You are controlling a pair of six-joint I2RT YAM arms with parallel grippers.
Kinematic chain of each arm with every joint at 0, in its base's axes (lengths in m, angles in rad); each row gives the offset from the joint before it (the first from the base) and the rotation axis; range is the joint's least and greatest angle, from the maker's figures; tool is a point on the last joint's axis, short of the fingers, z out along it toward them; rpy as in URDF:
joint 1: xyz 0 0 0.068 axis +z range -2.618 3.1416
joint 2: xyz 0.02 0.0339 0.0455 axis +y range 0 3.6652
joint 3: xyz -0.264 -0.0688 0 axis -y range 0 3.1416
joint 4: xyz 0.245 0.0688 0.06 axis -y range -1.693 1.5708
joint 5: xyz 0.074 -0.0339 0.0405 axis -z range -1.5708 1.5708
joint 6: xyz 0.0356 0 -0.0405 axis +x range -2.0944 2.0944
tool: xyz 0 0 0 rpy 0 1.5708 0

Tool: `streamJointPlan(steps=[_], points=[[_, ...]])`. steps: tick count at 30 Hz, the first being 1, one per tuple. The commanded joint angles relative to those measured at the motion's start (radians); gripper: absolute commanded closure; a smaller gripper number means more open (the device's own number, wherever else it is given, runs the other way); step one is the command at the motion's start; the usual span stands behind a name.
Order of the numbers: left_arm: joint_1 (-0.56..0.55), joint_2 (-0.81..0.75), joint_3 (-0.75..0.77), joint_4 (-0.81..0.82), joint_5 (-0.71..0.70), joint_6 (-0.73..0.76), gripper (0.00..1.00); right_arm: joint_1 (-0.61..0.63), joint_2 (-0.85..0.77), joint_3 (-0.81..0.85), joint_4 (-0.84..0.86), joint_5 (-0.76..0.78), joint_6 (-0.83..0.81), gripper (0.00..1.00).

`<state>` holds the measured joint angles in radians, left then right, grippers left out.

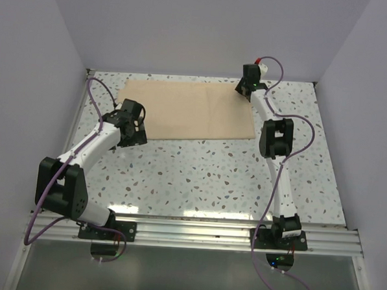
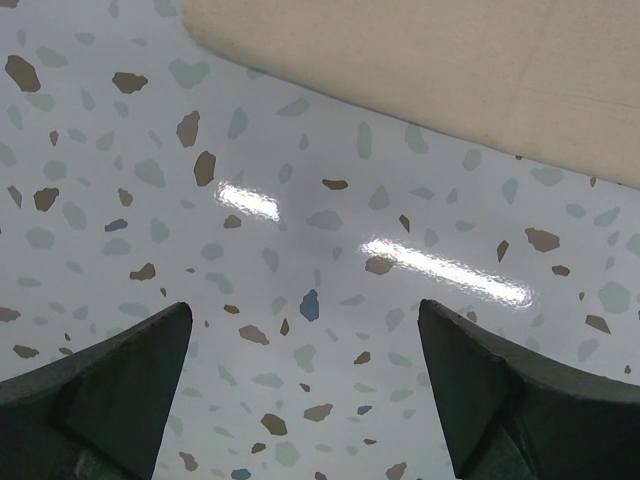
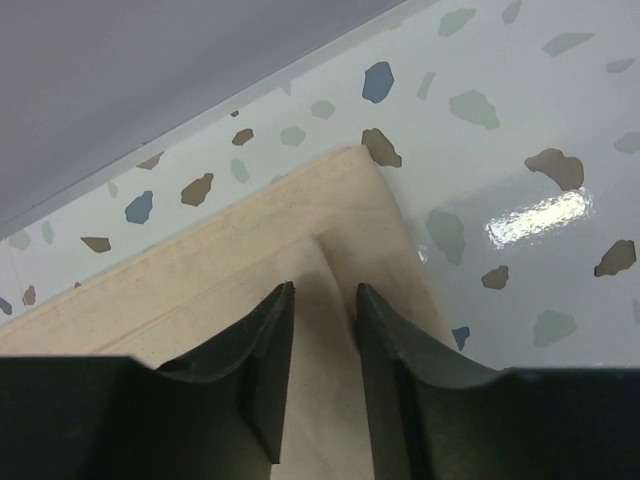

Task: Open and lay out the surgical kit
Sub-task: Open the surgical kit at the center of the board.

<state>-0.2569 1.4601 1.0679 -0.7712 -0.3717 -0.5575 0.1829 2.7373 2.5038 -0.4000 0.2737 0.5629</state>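
The surgical kit shows as a tan cloth wrap (image 1: 189, 109) lying flat at the back of the speckled table (image 1: 198, 178). My right gripper (image 1: 243, 88) is down on its far right corner. In the right wrist view the jaws (image 3: 325, 286) stand a narrow gap apart, astride the corner of the cloth's (image 3: 200, 270) upper layer. My left gripper (image 1: 133, 123) hovers by the cloth's near left corner. It is wide open (image 2: 305, 304) over bare table, with the cloth edge (image 2: 450, 60) ahead of it.
Lilac walls (image 1: 186, 28) close in the table at the back and both sides; the back wall (image 3: 150, 80) stands just beyond the right gripper. A metal rail (image 1: 195, 231) carrying both arm bases runs along the near edge.
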Motion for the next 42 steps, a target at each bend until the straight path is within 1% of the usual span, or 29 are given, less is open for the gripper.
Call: streamJointPlan(steps=[1, 2, 3, 4, 6, 9, 15, 19, 21, 23, 24, 25, 28, 29, 30, 31, 32, 33, 35, 36, 38, 39, 41, 42], points=[[-0.005, 0.006, 0.021, 0.024, -0.021, -0.007, 0.00, 0.007, 0.004, 0.010, -0.007, -0.005, 0.017, 0.67], [-0.007, 0.006, 0.023, 0.024, -0.021, -0.007, 0.00, 0.007, 0.004, 0.009, -0.007, -0.007, 0.012, 0.70], [-0.005, 0.006, 0.023, 0.023, -0.021, -0.007, 0.00, 0.007, 0.002, 0.009, -0.014, -0.004, 0.011, 0.79], [-0.007, 0.006, 0.023, 0.023, -0.021, -0.007, 0.00, 0.007, -0.001, 0.007, -0.016, 0.001, 0.006, 0.82], [-0.005, 0.006, 0.021, 0.021, -0.021, -0.007, 0.00, 0.007, -0.004, -0.005, -0.022, 0.004, 0.002, 0.94], [-0.005, -0.001, 0.018, 0.023, -0.019, -0.009, 0.00, 0.006, -0.013, -0.017, -0.028, 0.004, -0.008, 1.00], [-0.007, -0.026, 0.029, 0.010, -0.022, -0.009, 0.00, 0.007, -0.057, -0.054, -0.019, -0.007, -0.043, 1.00], [-0.005, -0.049, 0.073, -0.016, -0.042, -0.005, 0.00, 0.007, -0.143, -0.086, -0.008, -0.033, -0.063, 1.00], [-0.005, -0.073, 0.090, -0.016, -0.049, 0.004, 0.00, 0.009, -0.191, -0.143, 0.007, -0.060, -0.064, 1.00], [-0.005, -0.098, 0.099, -0.019, -0.056, 0.016, 0.00, 0.009, -0.287, -0.198, 0.026, -0.097, -0.061, 1.00], [-0.007, -0.106, 0.107, -0.019, -0.056, 0.021, 0.00, 0.012, -0.329, -0.270, 0.032, -0.112, -0.057, 1.00], [-0.005, -0.113, 0.112, -0.025, -0.058, 0.027, 0.00, 0.016, -0.402, -0.307, 0.042, -0.122, -0.055, 1.00], [-0.005, -0.139, 0.135, -0.049, -0.058, 0.039, 0.00, 0.047, -0.526, -0.457, 0.041, -0.152, -0.069, 1.00], [-0.005, -0.156, 0.139, -0.051, -0.050, 0.044, 0.00, 0.056, -0.618, -0.495, 0.027, -0.156, -0.073, 1.00], [-0.007, -0.165, 0.148, -0.054, -0.046, 0.044, 0.00, 0.081, -0.661, -0.581, 0.021, -0.156, -0.078, 1.00], [-0.005, -0.175, 0.153, -0.065, -0.039, 0.044, 0.00, 0.095, -0.716, -0.629, 0.017, -0.156, -0.081, 1.00], [-0.005, -0.191, 0.159, -0.071, -0.030, 0.042, 0.00, 0.113, -0.807, -0.673, 0.006, -0.150, -0.087, 1.00], [-0.005, -0.201, 0.167, -0.080, -0.026, 0.041, 0.00, 0.148, -0.858, -0.754, -0.009, -0.142, -0.087, 1.00], [-0.005, -0.233, 0.173, -0.105, -0.015, 0.028, 0.00, 0.188, -0.947, -0.830, -0.071, -0.130, -0.087, 1.00], [-0.005, -0.242, 0.173, -0.114, -0.012, 0.025, 0.00, 0.231, -1.049, -0.912, -0.092, -0.123, -0.074, 1.00], [-0.005, -0.277, 0.170, -0.122, -0.015, 0.015, 0.00, 0.282, -1.157, -1.000, -0.163, -0.105, -0.055, 1.00], [-0.005, -0.287, 0.173, -0.131, -0.018, 0.011, 0.00, 0.341, -1.262, -1.084, -0.193, -0.088, -0.034, 1.00], [-0.007, -0.310, 0.187, -0.146, -0.044, 0.002, 0.00, 0.406, -1.388, -1.170, -0.305, -0.019, -0.002, 1.00], [-0.005, -0.314, 0.213, -0.160, -0.053, -0.001, 0.00, 0.458, -1.448, -1.260, -0.347, -0.004, 0.056, 1.00]])
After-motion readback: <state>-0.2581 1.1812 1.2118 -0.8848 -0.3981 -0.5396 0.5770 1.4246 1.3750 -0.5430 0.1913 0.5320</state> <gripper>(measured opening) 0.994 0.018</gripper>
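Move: The top flap's far right corner is right at the right fingertips, about 1 cm ahead and 1 cm below. The middle of the folded kit lies some 27 cm to the right hand's left and 14 cm back. The wrap's near right corner is about 29 cm back and 4 cm to the right, and the table's far edge roughly 6 cm ahead. From the left hand that flap corner is about 40 cm ahead, 45 cm right and 6 cm below. The right fingers, already part closed, shut fully and pinch the flap by its far right corner. After a short hold there, the hand speeds off with it back towards the base, about 30 cm, climbing some 20 cm and drifting left over the kit while turning counter-clockwise. The empty left hand rises about 11 cm, fingers staying wide open and tipping up towards forward. ##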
